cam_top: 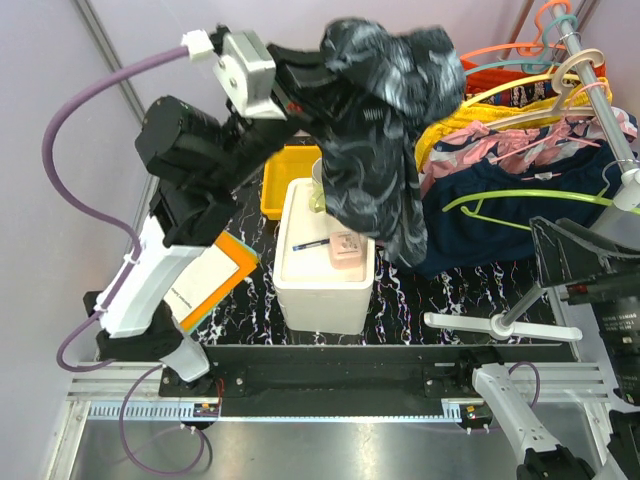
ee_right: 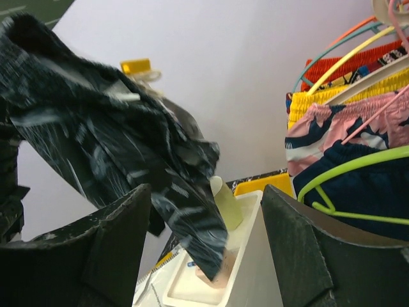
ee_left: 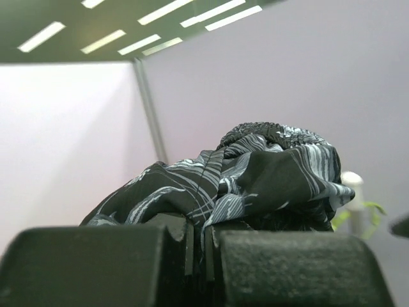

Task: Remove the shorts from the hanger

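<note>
My left gripper [cam_top: 322,80] is raised high over the table and shut on the charcoal shorts [cam_top: 385,130] with the pale wavy print. They hang free from it, clear of the rail, with their lower end over the white box [cam_top: 325,265]. In the left wrist view the fingers [ee_left: 172,256] pinch a fold of these shorts [ee_left: 268,173]. The plain navy shorts [cam_top: 520,225] hang behind a green hanger [cam_top: 520,198] on the rack. My right gripper [cam_top: 560,250] stands open beside the rack, holding nothing. Its wrist view shows the charcoal shorts [ee_right: 128,153] and the navy shorts [ee_right: 364,192] beyond its open jaws.
The rack's rail [cam_top: 600,90] carries several coloured hangers with a yellow pair [cam_top: 480,125] and a pink floral pair [cam_top: 500,155]. Its white foot [cam_top: 500,325] rests on the marbled mat. A yellow bin [cam_top: 285,180] sits behind the white box, an orange-edged booklet [cam_top: 215,275] to its left.
</note>
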### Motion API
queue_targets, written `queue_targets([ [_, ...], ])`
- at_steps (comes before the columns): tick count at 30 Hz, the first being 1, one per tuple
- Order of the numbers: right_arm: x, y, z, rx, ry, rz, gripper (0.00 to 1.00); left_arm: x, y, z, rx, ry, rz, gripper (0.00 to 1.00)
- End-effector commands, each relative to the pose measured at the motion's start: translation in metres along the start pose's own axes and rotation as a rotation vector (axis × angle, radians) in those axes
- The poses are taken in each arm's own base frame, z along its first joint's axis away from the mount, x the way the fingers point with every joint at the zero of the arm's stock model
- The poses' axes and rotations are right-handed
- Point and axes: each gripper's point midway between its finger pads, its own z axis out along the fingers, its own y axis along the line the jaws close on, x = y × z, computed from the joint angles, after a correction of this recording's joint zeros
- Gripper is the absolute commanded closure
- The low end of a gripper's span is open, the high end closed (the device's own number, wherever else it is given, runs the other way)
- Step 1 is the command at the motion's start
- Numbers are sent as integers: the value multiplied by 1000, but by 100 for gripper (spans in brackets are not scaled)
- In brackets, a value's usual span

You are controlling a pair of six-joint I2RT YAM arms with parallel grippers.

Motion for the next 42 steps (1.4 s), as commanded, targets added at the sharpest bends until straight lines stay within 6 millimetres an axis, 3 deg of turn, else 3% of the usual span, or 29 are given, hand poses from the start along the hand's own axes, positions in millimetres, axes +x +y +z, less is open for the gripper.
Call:
queue_targets([
  [1,21,-5,18,9,90,52,23,-90,50,-6,-48,-308,116,100],
  [2,22,-5,18,10,95,53,23,-86,62,-4,-63,-314,121,100],
  [3,24,-7,18,17,105,62,23,-95,72,-7,-75,-354,126,100],
  [5,29,-6,19,14,127,73,23,-86,109,-11,-121,-343,141,100],
  [6,32,-7,20,14,139,82,23,-96,128,-20,-145,-368,154,100],
  [10,43,-14,25,26,168,79,23,-97,182,-39,-249,-383,218,100],
  [16,53,-20,43,29,200,63,23,-75,263,-71,-382,-320,252,100],
  [17,54,-20,47,24,206,60,23,-58,278,-74,-397,-290,235,100],
  [19,55,-16,51,1,213,54,23,-46,295,-83,-397,-274,202,100],
  [20,55,-17,53,2,215,50,23,-28,307,-85,-402,-246,177,100],
  [22,55,-17,57,-2,212,48,23,-6,317,-88,-390,-196,146,100],
  [25,59,-19,63,-1,223,53,23,48,342,-91,-385,-92,100,100],
  [31,64,-15,71,-31,239,86,23,122,376,-107,-379,-7,-41,100],
  [33,63,-15,71,-28,228,90,23,136,378,-108,-357,4,-68,100],
  [34,64,-17,72,-23,228,93,23,160,389,-113,-364,26,-105,100],
  [35,64,-18,73,-21,229,96,23,159,387,-109,-345,8,-123,100],
  [37,65,-17,75,-24,232,104,23,184,394,-114,-347,25,-163,100],
  [42,65,-17,76,-20,231,109,23,236,390,-116,-330,59,-272,100],
])
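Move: The shorts are already in the left gripper. The yellow tray, which they seem bound for, lies about 34 cm ahead, neither left nor right, and some 67 cm below. Under the left hand, the white box's middle is about 6 cm ahead and 59 cm down; the mug on its top is about 14 cm ahead, 1 cm right and 42 cm down. From the empty right hand the tray is roughly 44 cm ahead, 28 cm left and 54 cm down. Keep the left gripper shut on the shorts and swing them forward and left in a high arc, rising slightly, while the wrist turns counter-clockwise. Then carry on forward and down past the mug's left to above and beyond the yellow tray's far-left side, about 43 cm forward overall, tipping the hand down. Ease the open right gripper about 8 cm forward and a little down and left. ##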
